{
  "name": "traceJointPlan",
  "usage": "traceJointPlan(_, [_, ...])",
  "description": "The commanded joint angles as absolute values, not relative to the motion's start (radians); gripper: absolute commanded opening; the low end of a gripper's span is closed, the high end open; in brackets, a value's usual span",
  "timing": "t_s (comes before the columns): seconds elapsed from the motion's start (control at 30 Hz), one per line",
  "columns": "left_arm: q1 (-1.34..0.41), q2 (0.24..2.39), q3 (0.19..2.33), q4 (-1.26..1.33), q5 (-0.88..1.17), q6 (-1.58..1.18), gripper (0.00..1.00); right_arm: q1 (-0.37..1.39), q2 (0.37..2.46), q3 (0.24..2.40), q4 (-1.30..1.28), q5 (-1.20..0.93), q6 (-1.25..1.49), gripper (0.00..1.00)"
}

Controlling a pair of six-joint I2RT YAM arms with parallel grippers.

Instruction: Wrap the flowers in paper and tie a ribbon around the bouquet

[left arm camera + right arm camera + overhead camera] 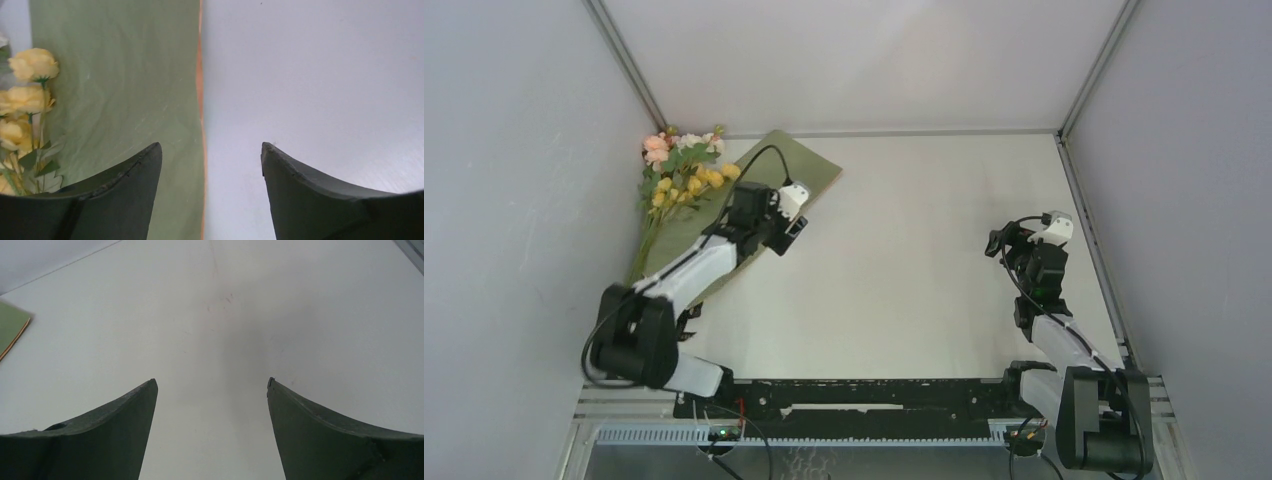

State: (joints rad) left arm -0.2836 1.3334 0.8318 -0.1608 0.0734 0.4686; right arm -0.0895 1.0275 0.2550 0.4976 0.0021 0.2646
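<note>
The paper lies flat at the far left of the table, olive-green face up, with a thin peach-orange edge showing in the left wrist view. The flowers rest along its left side, blooms toward the back wall and stems pointing toward the near side. My left gripper hovers open over the paper's right edge; in the left wrist view that edge of the paper runs between the fingers of the left gripper, with yellow blooms to the left. My right gripper stands open above bare table. The ribbon is partly in view beside my left arm, and no wrapped bouquet shows.
Grey enclosure walls close in the table on the left, back and right. A black rail and the arm bases run along the near edge. One corner of the paper shows at the left of the right wrist view.
</note>
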Motion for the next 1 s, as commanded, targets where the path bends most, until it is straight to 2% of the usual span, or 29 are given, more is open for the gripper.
traceJointPlan(0.0, [-0.334,1.575,1.058,-0.299,-0.115,0.48,0.75,-0.079,1.005,0.258,0.529,0.027,0.272,0.89])
traceJointPlan(0.13, [-0.341,1.827,1.313,-0.409,-0.255,0.419,0.62,-0.077,1.019,0.261,0.538,0.022,0.268,0.9])
traceJointPlan(0.23, [-0.341,1.901,1.394,-0.449,-0.274,0.403,0.5,-0.075,1.027,0.267,0.538,0.017,0.265,0.89])
traceJointPlan(0.4, [-0.341,1.939,1.407,-0.448,-0.276,0.4,0.48,-0.074,1.029,0.268,0.545,0.014,0.264,0.9])
traceJointPlan(0.77, [-0.348,2.006,1.458,-0.461,-0.276,0.41,0.5,-0.073,1.028,0.268,0.548,0.012,0.261,0.9])
traceJointPlan(0.97, [-0.363,2.046,1.497,-0.46,-0.35,0.415,0.44,-0.074,1.029,0.268,0.546,0.012,0.262,0.9])
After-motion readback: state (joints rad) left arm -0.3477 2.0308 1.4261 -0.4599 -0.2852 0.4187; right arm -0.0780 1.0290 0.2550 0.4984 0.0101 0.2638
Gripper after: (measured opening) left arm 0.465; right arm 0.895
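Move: The stretch of the green paper's right-hand edge that the left hand goes for lies about 9 cm ahead of it, 1 cm to its right and 10 cm below. The paper's far right corner is some 18 cm ahead and 7 cm right; the yellow roses are roughly 14 cm ahead and 21 cm left, about 8 cm below. From the right hand, that stretch of edge lies about 11 cm ahead, 45 cm left and 8 cm below. Left hand reaches 9 cm forward and 9 cm down to the green paper's right-hand edge, fingers half closing around it. ##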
